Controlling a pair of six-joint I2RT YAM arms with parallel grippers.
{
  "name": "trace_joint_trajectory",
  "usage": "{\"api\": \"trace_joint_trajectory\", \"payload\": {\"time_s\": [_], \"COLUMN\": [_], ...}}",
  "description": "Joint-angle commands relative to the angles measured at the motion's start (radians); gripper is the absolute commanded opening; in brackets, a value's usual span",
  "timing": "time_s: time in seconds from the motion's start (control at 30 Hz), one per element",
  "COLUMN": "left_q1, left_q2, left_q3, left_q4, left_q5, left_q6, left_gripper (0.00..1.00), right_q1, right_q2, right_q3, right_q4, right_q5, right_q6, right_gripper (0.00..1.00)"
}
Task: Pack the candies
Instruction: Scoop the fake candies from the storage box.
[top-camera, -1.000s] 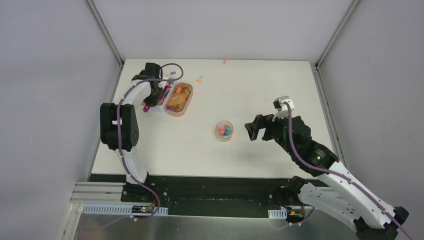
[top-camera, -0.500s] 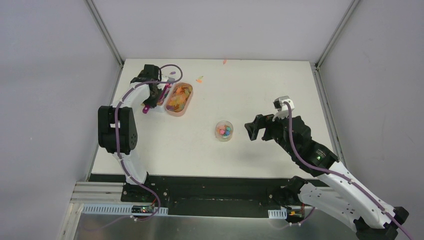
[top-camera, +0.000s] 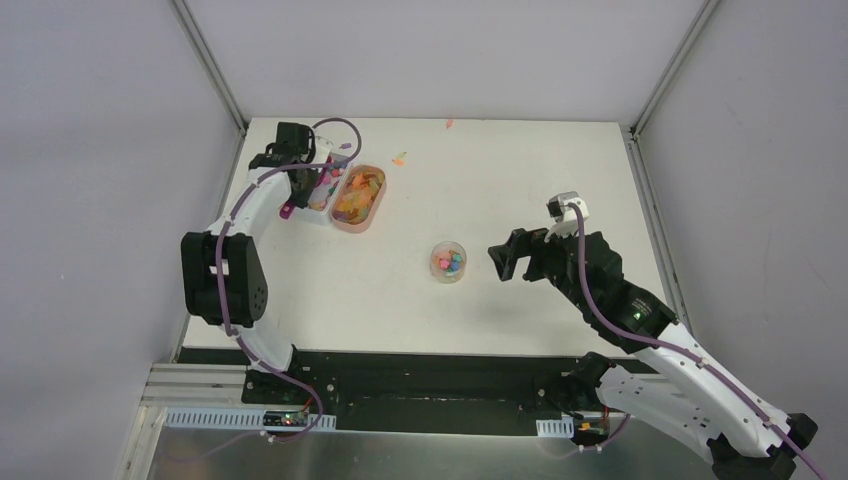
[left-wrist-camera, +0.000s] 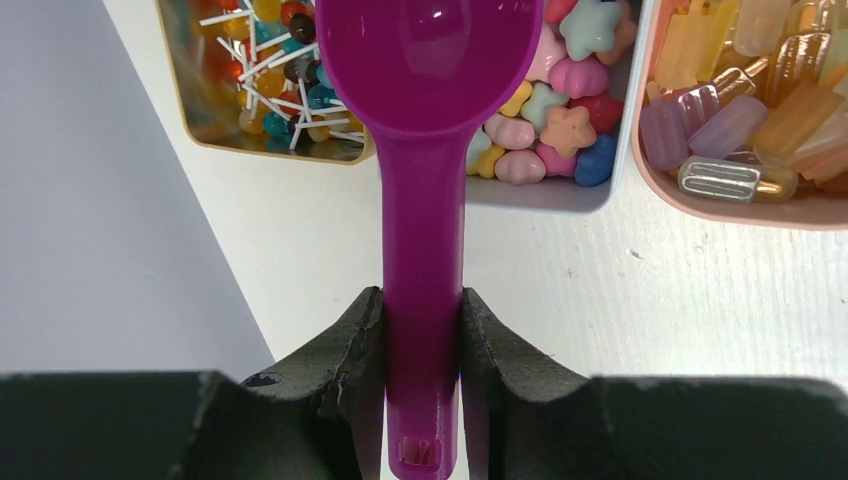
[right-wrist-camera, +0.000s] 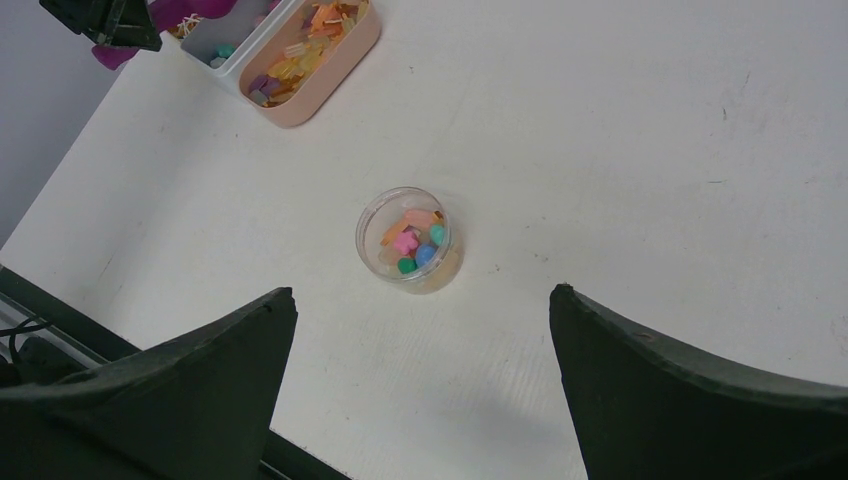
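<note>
My left gripper (left-wrist-camera: 422, 310) is shut on the handle of a magenta scoop (left-wrist-camera: 425, 190). The scoop's bowl hangs over a white box (left-wrist-camera: 560, 195) of pink, yellow, blue and green candies (left-wrist-camera: 565, 130). To the right of that box, a pink oval tray (top-camera: 358, 197) holds orange-amber and lilac candies (left-wrist-camera: 760, 110). At the table's middle stands a small clear jar (top-camera: 448, 262) with no lid, a few coloured candies (right-wrist-camera: 412, 242) inside. My right gripper (top-camera: 507, 262) hovers just right of the jar, open, with nothing between its fingers.
A tan box (left-wrist-camera: 200, 120) of tiny lollipops with white sticks sits left of the white box, near the table's left edge (left-wrist-camera: 190, 200). A few stray candy pieces (top-camera: 399, 158) lie on the table towards the back wall.
My left gripper has lifted the scoop a little higher over the white box. The right arm has not moved.
</note>
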Motion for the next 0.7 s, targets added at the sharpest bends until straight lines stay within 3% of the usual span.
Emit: {"api": "trace_joint_trajectory", "payload": {"time_s": [0.0,0.2,0.67], "left_q1": [-0.002,-0.067,-0.284], "left_q2": [-0.1,-0.165,-0.302], "left_q3": [0.013,0.002,-0.025], "left_q4": [-0.008,-0.034,-0.083], "left_q5": [0.062,0.033,0.182], "left_q6": [0.047,0.096,0.089], "left_gripper": [0.0,0.0,0.0], "right_q1": [0.004,0.004,0.004], "right_q2": [-0.007,-0.012,-0.071], "right_q3": [0.006,0.007,0.013], "right_q4": [0.045,0.033,-0.02], "right_q5": [0.013,0.041,0.083], "right_q6": [-0.004,-0.022,-0.037], "right_gripper": [1.0,1.0,1.0]}}
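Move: The clear storage jar stands about 30 cm to the left hand's right and 8 cm nearer the base, its middle some 10 cm lower. From that hand, the white candy box is about 10 cm ahead and 3 cm right, the orange gummy box 7 cm ahead and 11 cm right, and the brown lollipop box 14 cm ahead and 5 cm left, all on the table. From the idle right hand, the jar is some 10 cm ahead, 9 cm left and 22 cm below. The left hand, still pinching the purple scoop by its handle, first lifts it almost straight up clear of the white candy box, then swings right, still climbing, towards the clear jar, about 11 cm right and 7 cm up in all with a slight draw back towards the base. As it swings, the wrist turns some 20 degrees clockwise and tips the fingers slightly more forward, carrying the bowl across above the orange gummy box while the grip stays unchanged. ##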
